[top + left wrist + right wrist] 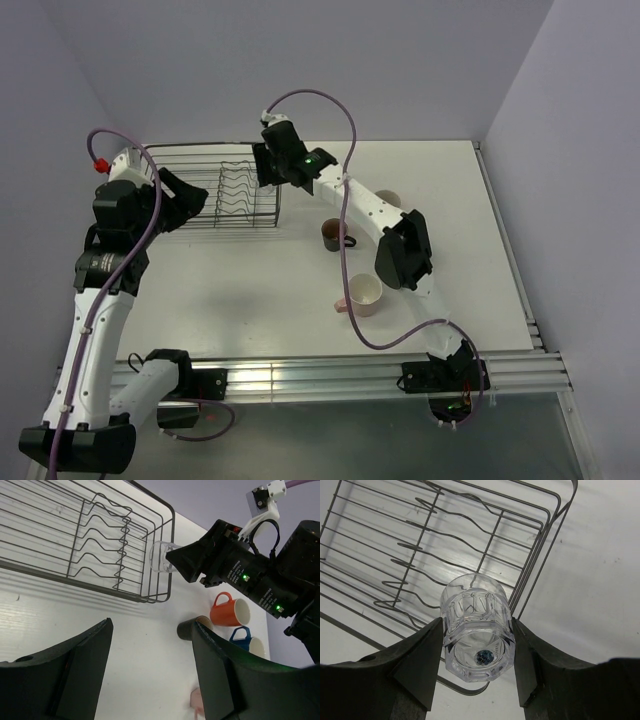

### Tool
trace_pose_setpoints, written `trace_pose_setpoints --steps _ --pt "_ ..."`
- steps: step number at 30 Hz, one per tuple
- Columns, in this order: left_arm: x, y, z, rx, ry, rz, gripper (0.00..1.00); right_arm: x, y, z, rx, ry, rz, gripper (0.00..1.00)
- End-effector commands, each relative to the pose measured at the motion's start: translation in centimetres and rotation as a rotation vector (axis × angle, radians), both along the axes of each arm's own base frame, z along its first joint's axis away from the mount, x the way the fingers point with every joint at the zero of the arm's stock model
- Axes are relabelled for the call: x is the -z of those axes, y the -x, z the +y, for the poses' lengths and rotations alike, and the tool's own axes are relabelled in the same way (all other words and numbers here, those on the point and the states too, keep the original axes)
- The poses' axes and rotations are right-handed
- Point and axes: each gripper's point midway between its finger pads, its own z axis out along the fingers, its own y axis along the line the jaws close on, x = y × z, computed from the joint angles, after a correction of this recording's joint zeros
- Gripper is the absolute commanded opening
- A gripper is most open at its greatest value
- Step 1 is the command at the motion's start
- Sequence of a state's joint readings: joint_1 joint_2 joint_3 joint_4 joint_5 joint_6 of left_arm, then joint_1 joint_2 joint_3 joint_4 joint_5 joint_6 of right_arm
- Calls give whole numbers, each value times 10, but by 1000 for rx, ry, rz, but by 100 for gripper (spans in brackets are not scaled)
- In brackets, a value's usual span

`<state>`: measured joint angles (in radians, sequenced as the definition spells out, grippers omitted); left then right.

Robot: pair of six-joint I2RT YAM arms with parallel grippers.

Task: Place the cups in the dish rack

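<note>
My right gripper is shut on the clear glass tumbler and holds it mouth-away over the right end of the dish rack, near its plate dividers. From above, that gripper hangs over the rack's right rim. My left gripper is open and empty, high over bare table in front of the rack; from above it sits by the rack's left end. On the table stand the dark brown mug, pink mug, orange mug and blue mug.
The right arm stretches diagonally over the table and partly covers a pale-rimmed cup. A metal rail runs along the near edge. Walls close in the back and right sides.
</note>
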<state>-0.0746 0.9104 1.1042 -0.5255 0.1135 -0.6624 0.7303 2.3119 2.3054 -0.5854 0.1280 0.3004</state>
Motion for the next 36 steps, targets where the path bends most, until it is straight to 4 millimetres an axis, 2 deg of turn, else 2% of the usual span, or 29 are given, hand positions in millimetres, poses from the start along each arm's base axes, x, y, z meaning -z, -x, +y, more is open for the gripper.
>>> trace_pose_setpoints --steps 1,6,14,23,33,36 --pt "-1 9 9 -14 -70 -21 71 -22 -12 1 -4 -13 -80 0" --pt "2 12 7 4 -77 -20 70 12 -12 9 -34 16 -40 0" --pt "13 12 6 15 -87 -8 70 40 -5 27 -85 84 -54 0" --pt "22 11 5 27 -94 8 70 64 -2 31 -91 160 -53 0" --pt "30 11 4 33 -96 24 70 70 -2 23 -70 210 -54 0" --pt "31 11 4 34 -97 25 70 71 -1 22 -72 220 -49 5"
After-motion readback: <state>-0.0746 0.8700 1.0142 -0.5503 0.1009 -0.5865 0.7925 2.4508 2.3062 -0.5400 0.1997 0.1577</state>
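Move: The right hand holds the clear glass over the right end of the dish rack; its aim, the end slot between the wavy wires and the right rim, is about 9 cm below, 3 cm left and level ahead. The wavy wires stand some 8 cm left and 2 cm farther out, the rack's right rim 3 cm right and level ahead, the black cup 18 cm right and 11 cm back. From the idle left hand the slot is about 17 cm ahead, 8 cm right and 20 cm down. The right arm lowers the clear glass about 7.5 cm down into the right end of the dish rack, easing some 2.5 cm to the left, in between the wavy wires and the right rim, as the hand rolls about 10 degrees with its left side dipping. It then stays at that depth with the fingers still pinching the glass, while the empty, open left hand sinks 3.5 cm and draws back slightly, well clear of the rack. ##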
